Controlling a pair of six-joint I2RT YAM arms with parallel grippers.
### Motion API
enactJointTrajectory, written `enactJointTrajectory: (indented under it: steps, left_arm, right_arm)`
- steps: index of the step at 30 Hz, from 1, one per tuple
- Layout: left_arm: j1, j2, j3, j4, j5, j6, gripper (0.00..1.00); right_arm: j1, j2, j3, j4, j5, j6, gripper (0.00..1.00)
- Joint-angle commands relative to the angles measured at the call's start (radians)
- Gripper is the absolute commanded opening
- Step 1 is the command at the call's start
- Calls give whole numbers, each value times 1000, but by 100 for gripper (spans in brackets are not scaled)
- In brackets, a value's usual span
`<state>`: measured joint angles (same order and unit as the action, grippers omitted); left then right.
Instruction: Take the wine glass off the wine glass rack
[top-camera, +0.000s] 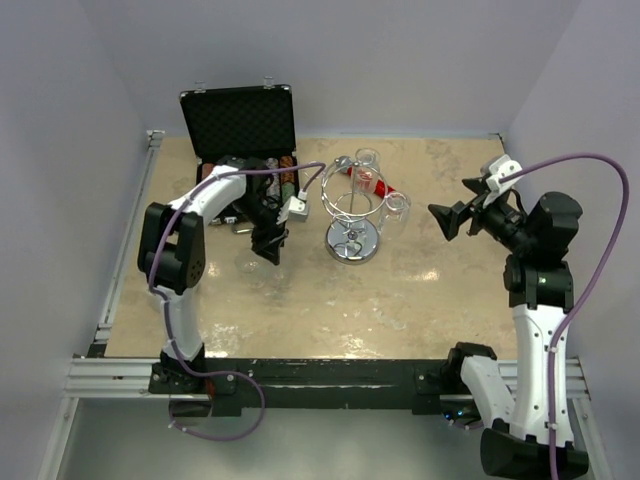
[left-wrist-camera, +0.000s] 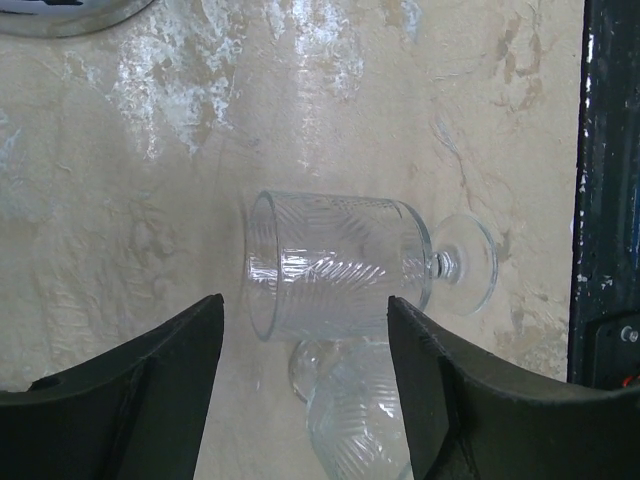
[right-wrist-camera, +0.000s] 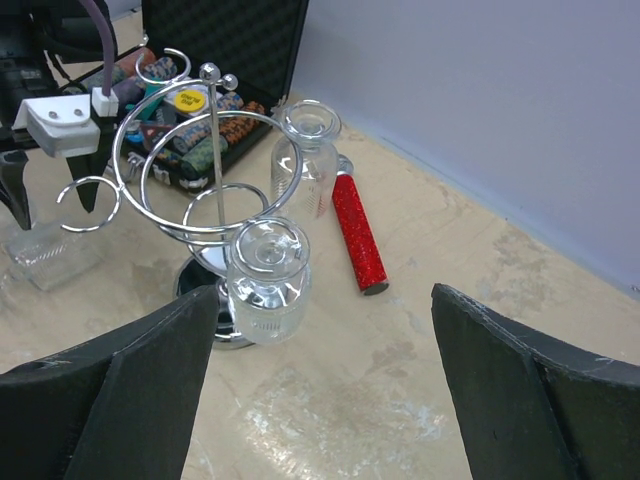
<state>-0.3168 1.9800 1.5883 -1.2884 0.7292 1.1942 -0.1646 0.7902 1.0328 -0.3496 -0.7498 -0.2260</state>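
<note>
The chrome wine glass rack (top-camera: 351, 212) stands mid-table on its round mirrored base. Two clear wine glasses hang upside down from its loops: one at the back (top-camera: 367, 166) and one on the right (top-camera: 397, 208). In the right wrist view the nearer hanging glass (right-wrist-camera: 268, 280) sits just ahead of my open, empty right gripper (right-wrist-camera: 322, 295); the rack (right-wrist-camera: 205, 160) is behind it. My left gripper (left-wrist-camera: 305, 305) is open, low over two ribbed glasses on the table: one on its side (left-wrist-camera: 340, 262), and one (left-wrist-camera: 365, 425) partly between the fingers.
An open black chip case (top-camera: 240, 120) stands at the back left. A red glittery cylinder (right-wrist-camera: 357, 232) lies behind the rack, beside the far glass (right-wrist-camera: 305, 150). The black front rail (left-wrist-camera: 605, 190) runs well in front of the fallen glasses.
</note>
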Motion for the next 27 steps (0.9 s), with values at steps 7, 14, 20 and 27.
enactJointTrajectory:
  steps: [7, 14, 20, 27]
  left_arm:
    - [-1, 74, 33, -29, 46, 88, 70]
    - [-2, 14, -76, -29, 87, 96, 55]
    - [-7, -15, -143, -29, 108, 94, 31]
    - [-11, -49, -143, -29, 176, 100, 0]
  right_arm:
    - [-3, 3, 58, -35, 29, -19, 91]
    - [-4, 15, 47, -37, 35, -32, 91]
    - [-3, 35, 39, -25, 23, -32, 91]
    - [-3, 44, 36, -20, 20, -45, 91]
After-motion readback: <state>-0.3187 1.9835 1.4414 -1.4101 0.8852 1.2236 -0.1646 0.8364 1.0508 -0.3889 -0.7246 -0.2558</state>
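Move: The wine glass lying on its side, mouth outward and foot toward the robot, has its middle some 4 cm back, 3 cm to the right and 4 cm below the left hand. A second loose glass lies about 5 cm left and 3 cm back. The rack's base is roughly 19 cm right, 4 cm ahead, and the chip case some 17 cm ahead, 5 cm left. From the right hand the aimed-at glass is about 38 cm left, 2 cm back and 30 cm below. The left fingers come to pinch the lying glass at the left side of its rim. The hand first sinks not quite 2 cm, then draws back towards the robot by about 6.5 cm while the fingers go from well open to almost shut, the wrist tilting some 15 degrees so the fingertips swing back. ##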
